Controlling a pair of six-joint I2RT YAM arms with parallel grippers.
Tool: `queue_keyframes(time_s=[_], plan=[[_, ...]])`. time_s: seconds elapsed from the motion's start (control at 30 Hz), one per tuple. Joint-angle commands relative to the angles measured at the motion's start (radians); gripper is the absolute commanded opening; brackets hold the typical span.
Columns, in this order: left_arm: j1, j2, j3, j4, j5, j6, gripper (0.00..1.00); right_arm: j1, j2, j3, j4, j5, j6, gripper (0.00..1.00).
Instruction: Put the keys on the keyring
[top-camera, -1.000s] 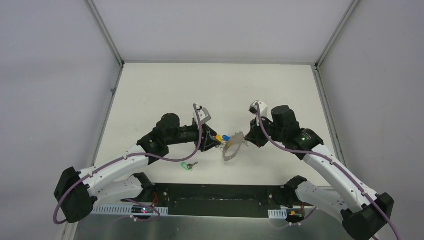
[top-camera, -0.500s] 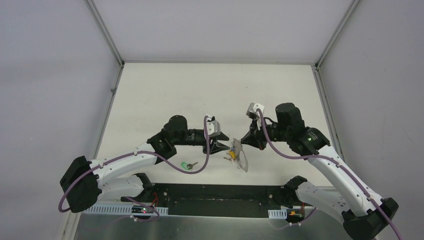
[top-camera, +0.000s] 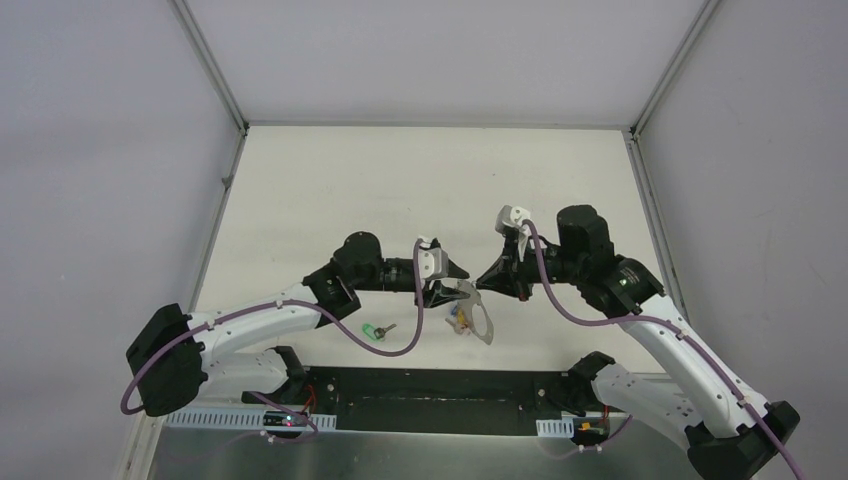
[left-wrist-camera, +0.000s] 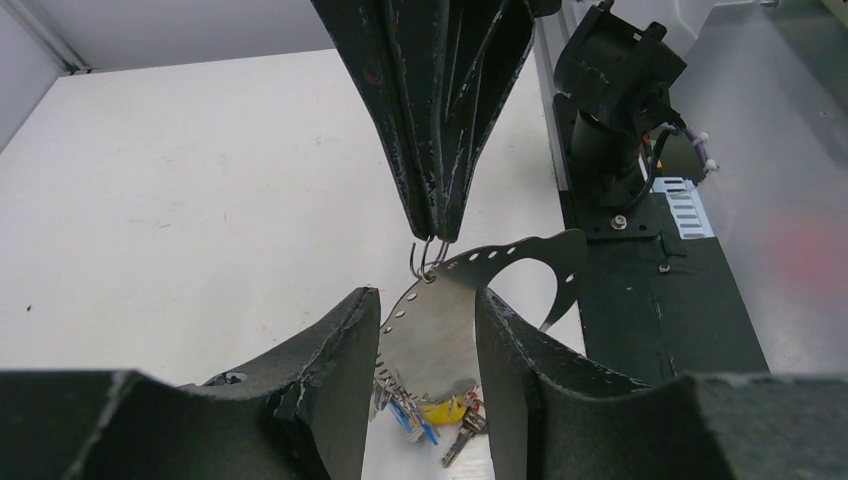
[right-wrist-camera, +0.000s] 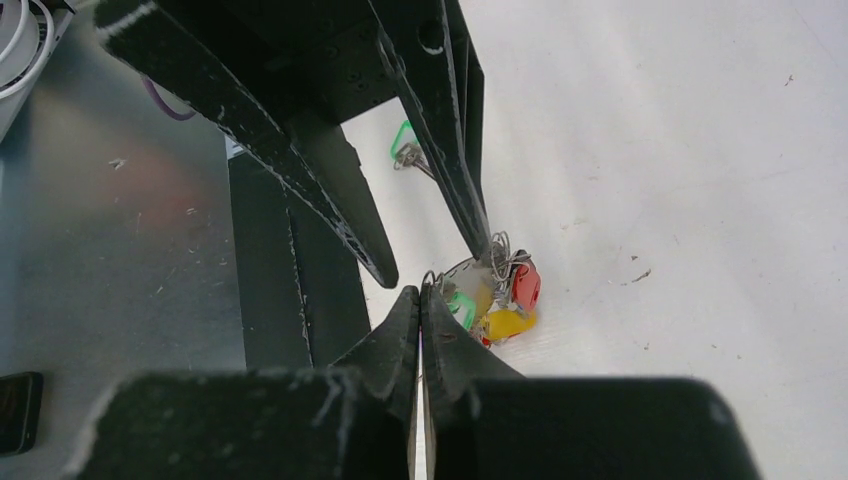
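Note:
The keyring (left-wrist-camera: 450, 320) is a flat grey perforated metal piece hanging from a small wire loop. My right gripper (top-camera: 482, 283) is shut on that loop, its fingers (left-wrist-camera: 432, 180) coming down from above. My left gripper (left-wrist-camera: 425, 295) reaches in from the left, and the keyring is at its fingertips, with open space left between the two fingers. Under it dangle keys with blue (left-wrist-camera: 415, 420), yellow (right-wrist-camera: 505, 323) and red (right-wrist-camera: 525, 285) tags, plus a green bit (right-wrist-camera: 462, 305). A green-tagged key (top-camera: 375, 331) lies loose on the table below the left forearm, also in the right wrist view (right-wrist-camera: 403, 140).
The black base plate (top-camera: 440, 385) runs along the near table edge just below the keyring. Grey walls (top-camera: 120, 200) close in the white table on the left, back and right. Purple cables (top-camera: 400, 335) loop off both arms.
The left arm has reached right to the keyring and its jaws have narrowed. The right gripper has lifted the keyring, so it hangs higher between the two grippers.

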Motion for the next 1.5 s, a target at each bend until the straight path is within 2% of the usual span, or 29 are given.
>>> queue_keyframes(time_s=[0.0, 0.17, 0.3, 0.47, 0.7, 0.97, 1.03, 1.1, 1.27, 1.47], plan=[[-0.015, 0.018, 0.045, 0.065, -0.025, 0.030, 0.41, 0.005, -0.027, 0.008, 0.086, -0.052, 0.015, 0.00], [-0.018, 0.013, 0.041, 0.049, -0.044, 0.036, 0.41, 0.004, -0.025, 0.012, 0.057, -0.023, 0.021, 0.00], [-0.018, -0.001, 0.036, 0.019, -0.058, 0.041, 0.42, 0.005, 0.013, 0.045, -0.049, 0.003, 0.012, 0.00], [-0.021, -0.004, 0.032, 0.017, -0.032, 0.044, 0.42, 0.008, 0.058, 0.081, -0.126, -0.041, -0.001, 0.00], [-0.025, 0.015, 0.039, 0.017, 0.046, 0.035, 0.41, 0.010, 0.049, 0.079, -0.104, -0.065, 0.003, 0.00], [-0.034, 0.006, 0.036, -0.021, 0.014, 0.007, 0.39, 0.011, 0.048, 0.073, -0.105, -0.044, 0.012, 0.00], [-0.039, -0.002, 0.040, -0.040, -0.064, -0.061, 0.42, 0.012, 0.056, 0.082, -0.127, -0.006, 0.026, 0.00], [-0.040, -0.013, 0.050, -0.077, -0.157, -0.194, 0.52, 0.016, 0.073, 0.099, -0.153, 0.051, 0.069, 0.00], [-0.041, -0.042, 0.077, -0.230, -0.298, -0.462, 0.58, 0.031, 0.158, 0.166, -0.231, 0.213, 0.211, 0.00], [-0.075, -0.041, 0.069, -0.339, -0.370, -0.780, 0.69, 0.105, 0.201, 0.179, -0.166, 0.380, 0.361, 0.00]])
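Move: Just to the right of the open left fingers, the keyring's grey plate hangs from the shut right fingertips: its middle lies about 2 cm right of the left hand, 3 cm back and 4 cm below. The bunch of tagged keys hangs some 8 cm below the left hand and 1 cm back. From the right hand, the left fingertips are about 2 cm to the left, level in height and reach, and the plate's middle is 3 cm back and 4 cm below. Lowering the keyring about 4 cm in its shut fingers, the right hand first eases back 1.5 cm as it sinks, then swings forward nearly 3 cm, dipping its fingertips and turning clockwise. The left hand wavers forward and back beside the plate, then late on sinks some 2 cm, rolls its forward side down about 30 degrees and spreads its fingers wider. ##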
